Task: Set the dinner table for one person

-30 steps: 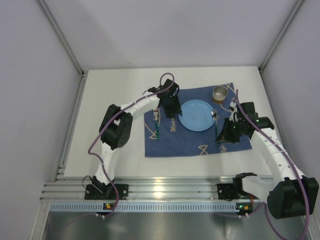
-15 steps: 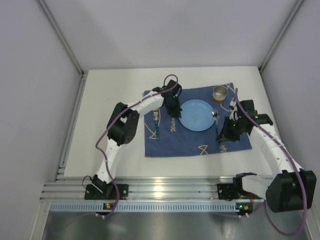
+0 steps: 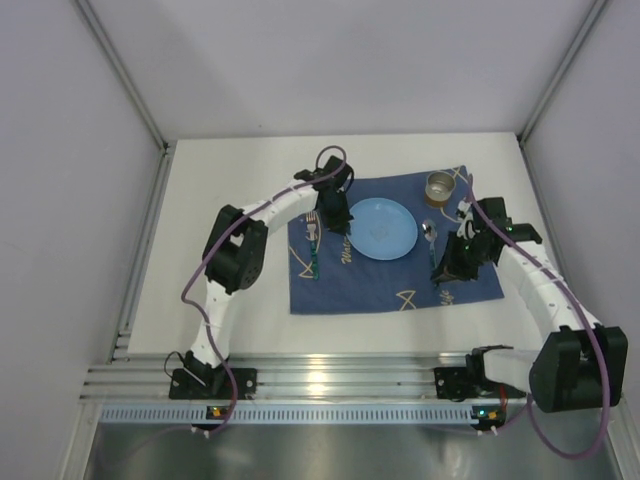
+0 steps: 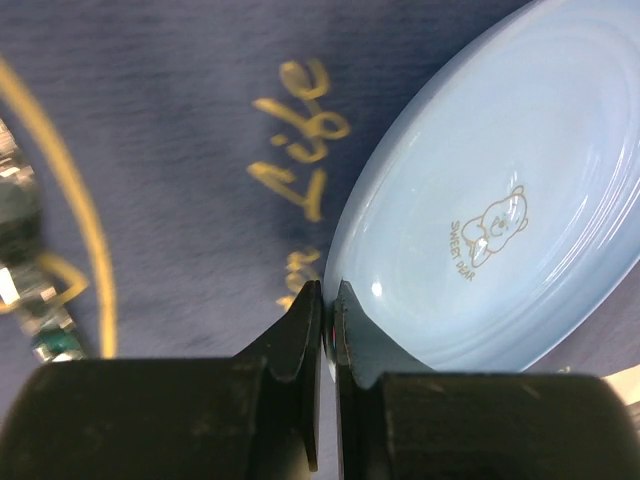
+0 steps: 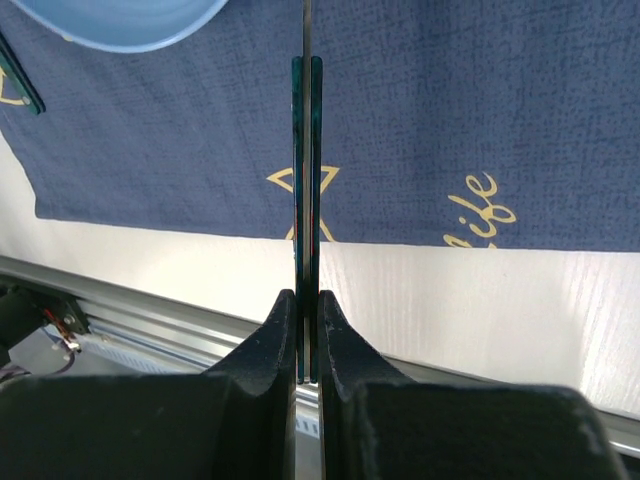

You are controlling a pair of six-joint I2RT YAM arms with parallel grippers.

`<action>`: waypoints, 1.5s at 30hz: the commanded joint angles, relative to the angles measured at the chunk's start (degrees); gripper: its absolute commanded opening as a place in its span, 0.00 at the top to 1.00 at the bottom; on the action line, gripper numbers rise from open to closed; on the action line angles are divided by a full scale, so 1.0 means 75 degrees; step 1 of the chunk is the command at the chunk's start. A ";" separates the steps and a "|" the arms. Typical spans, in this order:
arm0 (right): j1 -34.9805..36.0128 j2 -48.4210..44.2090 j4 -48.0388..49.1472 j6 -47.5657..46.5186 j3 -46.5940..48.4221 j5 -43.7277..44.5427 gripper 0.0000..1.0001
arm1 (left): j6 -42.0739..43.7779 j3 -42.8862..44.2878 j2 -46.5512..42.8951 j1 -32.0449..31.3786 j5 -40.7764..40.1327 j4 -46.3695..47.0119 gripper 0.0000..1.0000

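Note:
A light blue plate [image 3: 384,228] [image 4: 500,190] lies on the dark blue cloth [image 3: 370,275] on the white dinner table [image 3: 225,200]. My left gripper [image 3: 338,212] [image 4: 327,300] is shut on the plate's left rim, and the plate looks slightly tilted. A green-handled fork [image 3: 313,256] [image 4: 25,290] lies on the cloth left of the plate. My right gripper [image 3: 449,266] [image 5: 307,300] is shut on the thin green handle of a spoon [image 3: 430,232] [image 5: 307,150] right of the plate.
A small metal cup [image 3: 438,187] stands at the cloth's far right corner. An aluminium rail [image 3: 330,378] runs along the near edge, by the arm bases. Grey walls enclose the table on three sides. Bare white tabletop [image 5: 480,310] shows near the cloth's front edge.
My left gripper has closed onto the plate's rim, and the plate has shifted a little to the left. The right gripper stays shut on the spoon handle, almost still.

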 commanded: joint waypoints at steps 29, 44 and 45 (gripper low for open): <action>-0.0177 0.3565 0.1673 -0.0114 0.2106 -0.0414 0.90 | 0.0362 -0.1231 -0.1584 0.0273 -0.0477 -0.1175 0.52; -0.0235 0.2640 0.0854 -0.0255 0.1743 0.0488 0.36 | 0.0222 -0.1372 -0.2063 0.0355 -0.0711 -0.1245 0.53; -0.0224 0.2535 0.0806 -0.0266 0.1731 0.0535 0.34 | 0.0210 -0.1360 -0.2227 0.0367 -0.0723 -0.1281 0.53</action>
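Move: The left hand has the plate pinched by its left rim, the plate's middle about 10 cm to its right and 1 cm ahead, a centimetre lower; the fork lies some 10 cm left and 4 cm back, 2 cm lower. The right hand holds the spoon by its handle end; its bare spot on the blue mat is about 15 cm ahead, 4 left and 8 below, with the plate 19 ahead, 14 left, 7 below, and the cup 30 ahead, 4 right, 5 below. Leftward and a little back, the left hand draws the pinched plate about 4 cm towards the fork, then opens and lets go of the rim while drifting on the same way and rising slightly at the end. The right hand carries the spoon forward some 10 cm, sinking 4 cm on the way down to the mat between plate and cup side, stops, opens wide to let go of the handle and starts to rise. ##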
